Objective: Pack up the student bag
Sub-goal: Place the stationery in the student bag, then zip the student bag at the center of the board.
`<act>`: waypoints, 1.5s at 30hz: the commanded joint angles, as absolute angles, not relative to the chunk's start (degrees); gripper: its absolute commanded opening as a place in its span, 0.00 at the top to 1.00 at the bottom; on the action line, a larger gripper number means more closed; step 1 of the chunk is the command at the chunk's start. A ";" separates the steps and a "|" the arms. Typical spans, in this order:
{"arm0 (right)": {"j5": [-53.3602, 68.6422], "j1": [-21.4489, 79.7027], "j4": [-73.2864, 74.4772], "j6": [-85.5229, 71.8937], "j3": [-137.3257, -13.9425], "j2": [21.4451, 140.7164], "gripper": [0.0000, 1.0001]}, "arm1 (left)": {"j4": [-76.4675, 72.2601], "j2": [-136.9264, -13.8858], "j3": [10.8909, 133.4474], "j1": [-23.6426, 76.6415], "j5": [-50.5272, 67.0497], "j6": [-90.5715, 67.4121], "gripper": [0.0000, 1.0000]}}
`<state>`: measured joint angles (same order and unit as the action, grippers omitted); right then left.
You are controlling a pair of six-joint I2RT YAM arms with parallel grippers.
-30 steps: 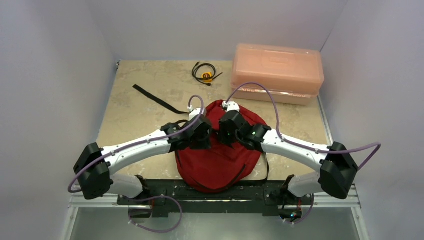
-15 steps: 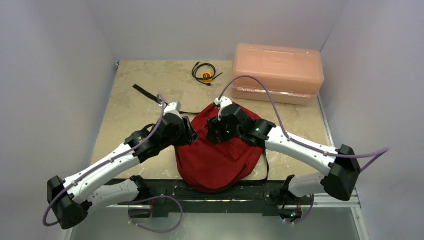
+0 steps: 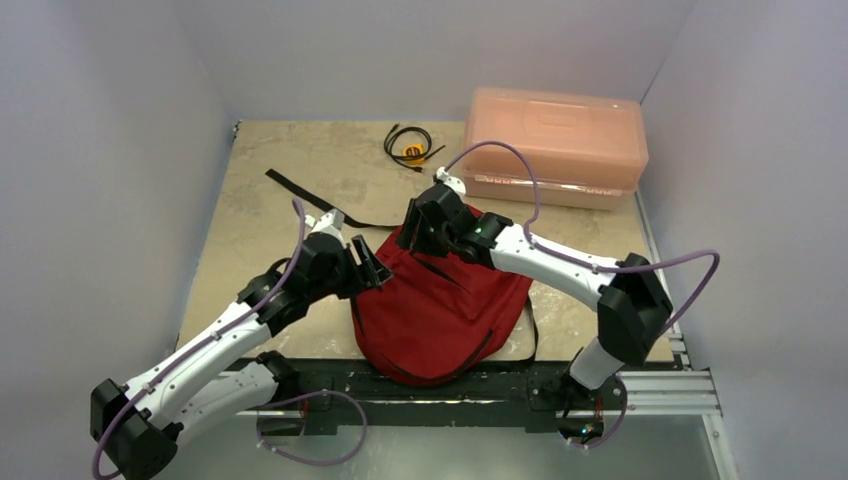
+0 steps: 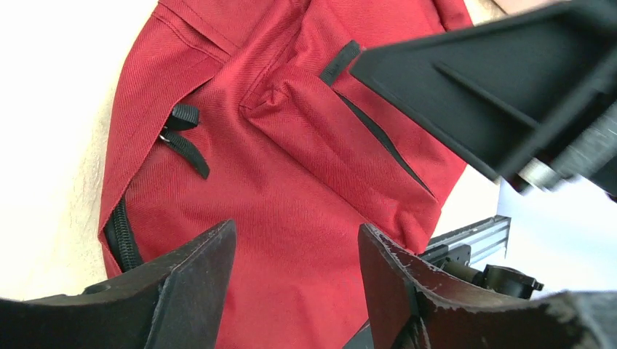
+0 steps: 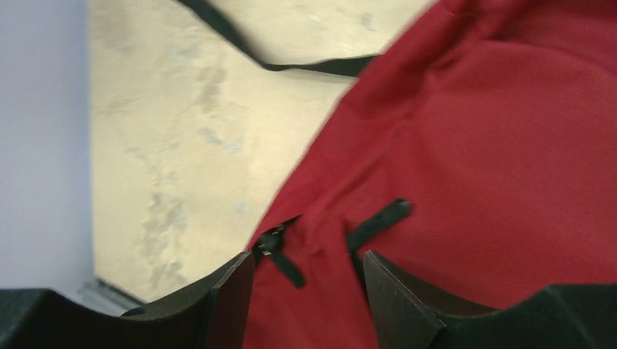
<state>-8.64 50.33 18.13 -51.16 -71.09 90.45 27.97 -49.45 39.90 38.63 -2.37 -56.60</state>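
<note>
The student bag (image 3: 440,310), dark red with black zippers, lies flat near the table's front edge. My left gripper (image 3: 372,265) is open and empty at the bag's upper left edge. In the left wrist view its gripper (image 4: 298,247) hangs over red fabric, with two black zipper pulls (image 4: 185,142) ahead on the left. My right gripper (image 3: 415,235) is open and empty above the bag's top left. In the right wrist view its gripper (image 5: 309,273) sits just behind a zipper pull (image 5: 280,256) and a second black tab (image 5: 378,222).
A pink translucent plastic box (image 3: 555,145) stands at the back right. A coiled black cable (image 3: 410,145) lies at the back centre. A black strap (image 3: 310,200) runs from the bag towards the back left, and it also shows in the right wrist view (image 5: 291,64).
My left arm has swung left, off the bag's top to its left edge. My right gripper has moved left and farther back across the bag's top.
</note>
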 commanded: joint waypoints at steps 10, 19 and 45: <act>-32.07 53.80 36.07 -61.09 -85.09 102.95 0.38 | 30.40 -39.06 38.10 38.33 -8.88 -56.35 0.35; -44.12 58.07 51.44 -64.64 -97.73 114.78 0.41 | 31.22 -38.05 37.55 38.32 -9.54 -55.70 0.36; -38.30 61.09 9.19 -53.57 -62.54 87.30 1.00 | 21.66 -66.45 46.00 33.30 7.94 -59.27 0.05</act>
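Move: The black zip tab lies about 1 cm ahead of the right hand, 2 cm to its right and 9 cm below. From that same hand, the small strap buckle is about 1 cm back, 4 cm left and 11 cm down. From the left hand, its target, the red bag cloth, is about 2 cm ahead, 1 cm right and 8 cm below; the tab is some 9 cm ahead, 7 cm right and 7 cm below. Sink the right gripper about 9 cm onto the bag, tipping the fingers steeper and swinging them clockwise, and pinch the black zip tab shut between the fingertips; then lift it about 6 cm, easing back and left. Meanwhile raise the left hand slightly leftward, then drop it some 7 cm towards the bag cloth, edging forward and right, opening its fingers wide. ##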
